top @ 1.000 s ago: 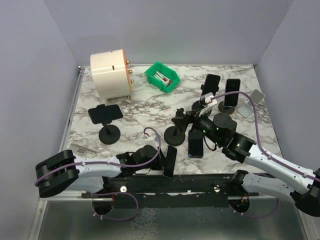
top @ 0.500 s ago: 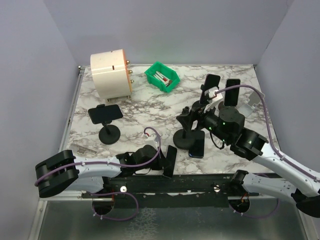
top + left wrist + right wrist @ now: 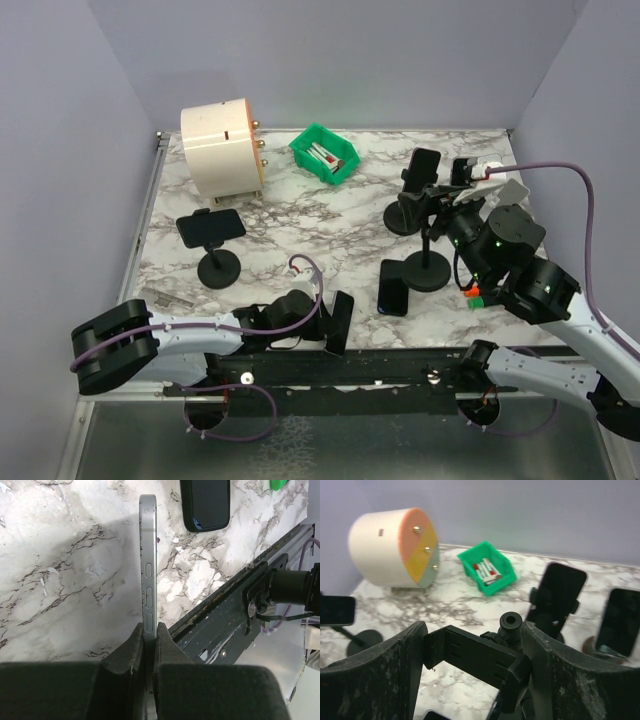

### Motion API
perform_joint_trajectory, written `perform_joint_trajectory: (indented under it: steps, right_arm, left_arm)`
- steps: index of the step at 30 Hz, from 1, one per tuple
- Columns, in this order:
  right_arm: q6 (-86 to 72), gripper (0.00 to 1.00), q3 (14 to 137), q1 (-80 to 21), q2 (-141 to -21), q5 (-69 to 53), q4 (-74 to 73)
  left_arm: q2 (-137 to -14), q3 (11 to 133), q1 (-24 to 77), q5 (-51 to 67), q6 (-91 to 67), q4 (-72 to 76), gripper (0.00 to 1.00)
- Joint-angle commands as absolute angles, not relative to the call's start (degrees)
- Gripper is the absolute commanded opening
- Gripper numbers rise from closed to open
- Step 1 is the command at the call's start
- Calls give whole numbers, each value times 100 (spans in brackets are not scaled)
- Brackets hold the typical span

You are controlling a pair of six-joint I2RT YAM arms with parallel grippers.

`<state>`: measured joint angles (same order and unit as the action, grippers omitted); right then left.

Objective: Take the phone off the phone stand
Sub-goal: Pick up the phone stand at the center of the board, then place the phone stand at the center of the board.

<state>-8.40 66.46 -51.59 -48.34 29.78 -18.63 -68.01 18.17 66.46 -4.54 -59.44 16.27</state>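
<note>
My left gripper (image 3: 149, 630) is shut on a grey phone (image 3: 148, 565), held edge-on just above the marble near the table's front edge. From above, that phone (image 3: 340, 322) stands beside the left gripper (image 3: 318, 318). My right gripper (image 3: 472, 645) is closed wide on the bare clamp (image 3: 475, 657) of a black phone stand, a finger pressing on each end. In the top view the right gripper (image 3: 445, 205) holds this stand upright, and its round base (image 3: 428, 270) sits at the centre right. No phone is in that clamp.
A dark phone (image 3: 393, 294) lies flat beside the stand's base. Another stand (image 3: 219, 270) at the left holds a phone (image 3: 211, 227). Two more phones on stands (image 3: 423, 168) (image 3: 464, 180) are at the back right. A green bin (image 3: 324, 153) and a white-and-orange drum (image 3: 222, 148) stand at the back.
My right gripper has swung to the right, taking the empty stand with it from the table's centre past the flat phone. The left gripper and its phone have stayed put.
</note>
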Motion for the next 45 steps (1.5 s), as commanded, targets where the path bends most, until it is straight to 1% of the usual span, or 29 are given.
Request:
perform_joint_trajectory:
  steps: [1, 5, 9, 12, 15, 19, 25, 30, 34, 38, 45]
  right_arm:
    - [-281, 43, 6573, -5177, -4746, 4534, -1806]
    - [-123, 43, 6219, -5169, -4695, 5041, -1634]
    - [-97, 42, 5961, -5008, -4738, 5181, -1495]
    - [-176, 40, 5837, -4603, -4743, 5051, -1484]
    - [-263, 39, 5539, -3906, -4667, 4758, -1344]
    - [-267, 38, 4976, -3163, -4355, 4350, -685]
    - [-105, 37, 4644, -3012, -4175, 4441, 292]
    - [384, 37, 4864, -2892, -4422, 4520, 974]
    - [507, 37, 5133, -2237, -4868, 4241, 1054]
    - [35, 36, 5177, -1081, -5070, 3482, 797]
    - [-184, 35, 4935, -342, -5368, 3231, 1451]
  left_arm:
    - [-6878, 1980, 6666, -515, -5798, 1940, 0]
    - [-6971, 2071, 6668, -503, -5715, 1983, 0]
    - [-7053, 2137, 6663, -466, -5651, 2092, 0]
    - [-7078, 2157, 6664, -428, -5619, 2179, 0]
    - [-7080, 2170, 6666, -405, -5571, 2251, 0]
    - [-7062, 2183, 6663, -412, -5496, 2312, 0]
    - [-7031, 2167, 6670, -413, -5451, 2458, 0]
    - [-7072, 2155, 6670, -359, -5465, 2647, 0]
    - [-7130, 2131, 6667, -255, -5541, 2807, 0]
    - [-7171, 2055, 6670, -148, -5592, 2956, 0]
    - [-7146, 2050, 6666, -108, -5480, 2997, 0]
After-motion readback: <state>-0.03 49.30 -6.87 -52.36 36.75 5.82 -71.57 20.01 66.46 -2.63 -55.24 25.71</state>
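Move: The empty phone stand is already off the board in the right gripper; the open spot it seems bound for, at the board's right edge, lies about 26 cm right, 5 cm ahead and 39 cm below. The middle phone-bearing stand is 16 cm ahead, 4 cm right, the right one 17 cm ahead, 17 cm right; the markers 23 cm right, 5 cm back. The flat phone is 9 cm ahead and 17 cm right of the left hand, 5 cm below. Keep the right gripper's hold on the stand and sweep it right about 24 cm and some 9 cm forward, passing on the near side of the two phone-bearing stands, dipping 10 cm and coming halfway back up while the wrist turns some 50 degrees clockwise. Meanwhile ease the left gripper, still pinching its phone, right and up about 3 cm each, towards the flat phone. ##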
